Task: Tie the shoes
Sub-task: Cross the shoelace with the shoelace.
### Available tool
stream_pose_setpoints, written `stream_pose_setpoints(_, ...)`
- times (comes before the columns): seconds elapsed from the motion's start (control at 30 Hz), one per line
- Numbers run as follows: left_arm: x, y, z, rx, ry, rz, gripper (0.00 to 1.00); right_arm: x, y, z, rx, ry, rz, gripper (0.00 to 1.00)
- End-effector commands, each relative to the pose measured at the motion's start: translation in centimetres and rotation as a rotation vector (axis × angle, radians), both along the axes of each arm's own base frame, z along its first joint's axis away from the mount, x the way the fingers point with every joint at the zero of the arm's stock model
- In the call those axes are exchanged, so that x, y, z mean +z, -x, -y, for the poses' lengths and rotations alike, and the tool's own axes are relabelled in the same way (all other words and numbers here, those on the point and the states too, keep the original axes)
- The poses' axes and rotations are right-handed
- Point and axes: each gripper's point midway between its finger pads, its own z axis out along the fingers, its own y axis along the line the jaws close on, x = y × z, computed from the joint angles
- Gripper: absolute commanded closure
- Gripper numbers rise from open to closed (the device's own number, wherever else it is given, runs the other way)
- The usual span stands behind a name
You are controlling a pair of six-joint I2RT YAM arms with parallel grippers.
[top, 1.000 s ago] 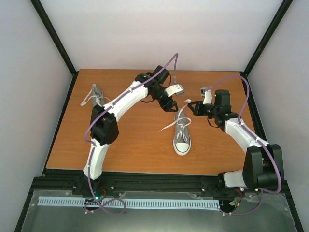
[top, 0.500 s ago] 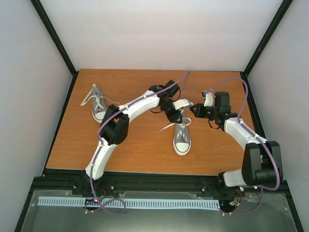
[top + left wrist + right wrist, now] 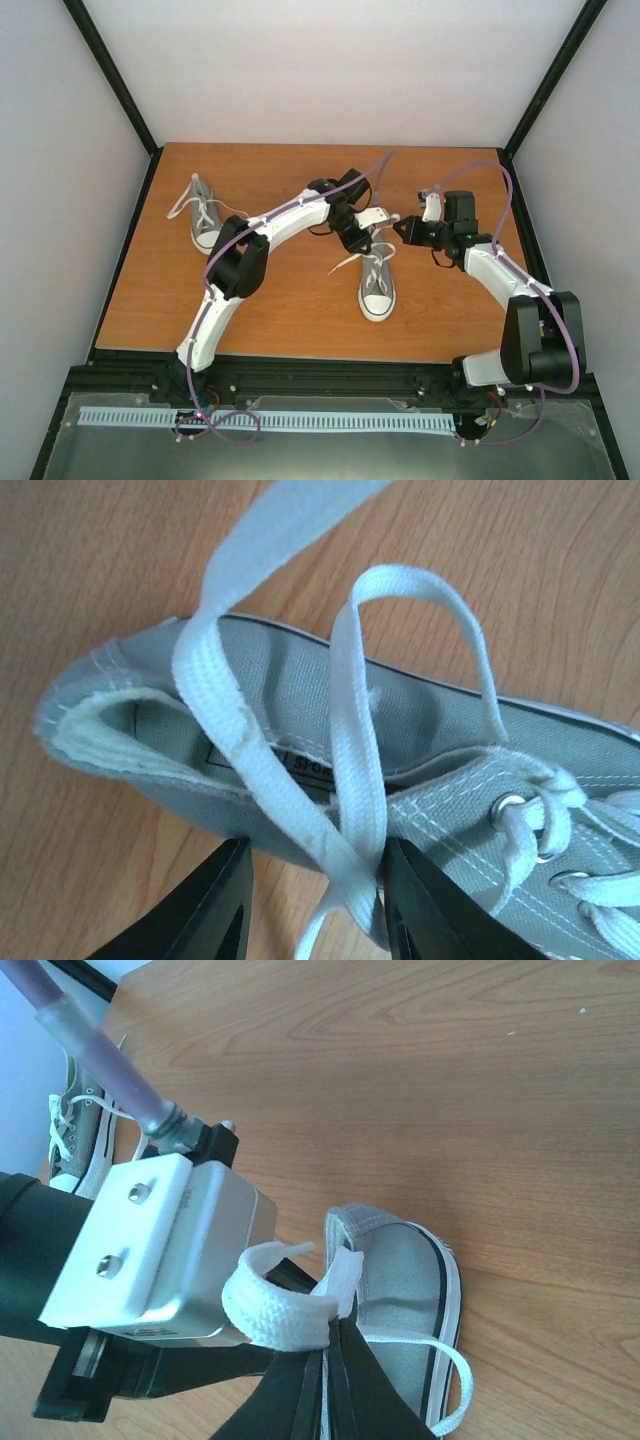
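One grey shoe [image 3: 377,285] lies mid-table, toe toward me, its laces [image 3: 355,780] untied. The other shoe [image 3: 203,218] sits at the far left. In the left wrist view, two white lace strands cross over the heel opening of the near shoe [image 3: 290,675]. My left gripper [image 3: 315,900] straddles that crossing, jaws apart; the strands lie against the right finger [image 3: 425,905] and a gap shows at the left finger. My right gripper [image 3: 325,1360] is shut on a folded loop of lace [image 3: 280,1310], held just above the heel beside the left gripper [image 3: 368,238].
The left wrist's silver camera housing [image 3: 150,1250] sits very close to my right gripper [image 3: 398,228]. The second shoe [image 3: 75,1130] shows far off in the right wrist view. A black frame [image 3: 130,100] and white walls border the wooden table [image 3: 290,300].
The left arm has moved down onto the near shoe's heel, and its jaws have narrowed around the crossed laces. The right gripper stays shut on its loop.
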Motion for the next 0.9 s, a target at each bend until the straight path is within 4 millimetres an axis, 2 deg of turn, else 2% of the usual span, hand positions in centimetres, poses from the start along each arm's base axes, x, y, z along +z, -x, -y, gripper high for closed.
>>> stream_pose_setpoints(0.0, -1.3, 0.2, -0.6, -0.021, -0.04, 0.008, 0.63, -0.1, -0.1, 0.2, 0.0, 0.015, 0.004, 0.97)
stream_pose_setpoints(0.13, -1.1, 0.4, -0.5, -0.026, -0.03, -0.003, 0.81, -0.2, 0.0, 0.3, 0.001, 0.022, -0.003, 0.97)
stream_pose_setpoints(0.2, -0.4, 0.5, -0.3, -0.022, -0.016, -0.002, 0.95, -0.4, 0.1, 0.3, 0.002, 0.027, -0.012, 0.97)
stream_pose_setpoints(0.23, 0.3, 0.4, -0.2, -0.017, -0.001, 0.003, 0.99, -0.5, 0.1, 0.3, 0.004, 0.027, -0.017, 0.97)
stream_pose_setpoints(0.4, 5.0, 1.0, 0.7, -0.035, 0.102, 0.029, 0.99, -1.3, 0.4, -0.2, 0.041, 0.016, -0.058, 0.97)
stream_pose_setpoints(0.5, 7.0, 1.7, 0.8, -0.066, 0.141, 0.035, 0.99, -1.9, 0.7, -0.6, 0.073, 0.005, -0.088, 0.97)
stream_pose_setpoints(0.77, 8.9, 3.3, 0.9, -0.128, 0.167, 0.032, 0.99, -3.5, 1.4, -1.6, 0.133, 0.048, -0.153, 0.97)
stream_pose_setpoints(0.87, 9.7, 4.1, 0.8, -0.169, 0.179, 0.037, 0.99, -3.7, 1.2, -1.2, 0.115, 0.081, -0.165, 0.97)
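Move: Between the left hand's part-open fingers, within about 1 cm, lies the shoelace crossing over the near shoe. From that hand the shoe's middle is some 6 cm back, 2 cm right and 4 cm below; the loose lace tail ends about 8 cm left, 5 cm back and 6 cm below. The right hand already holds a lace, with the crossing roughly 6 cm to its left, 5 cm back and 7 cm below. Dipping barely 1 cm, the left hand shuts its fingers on the lace at the crossing, then lifts it about 8 cm clear of the shoe, easing back some 2 cm late on. The right hand keeps its pinch on the other part of the lace and sinks about 4 cm, drifting slightly back and left and tipping down some 10 degrees. ##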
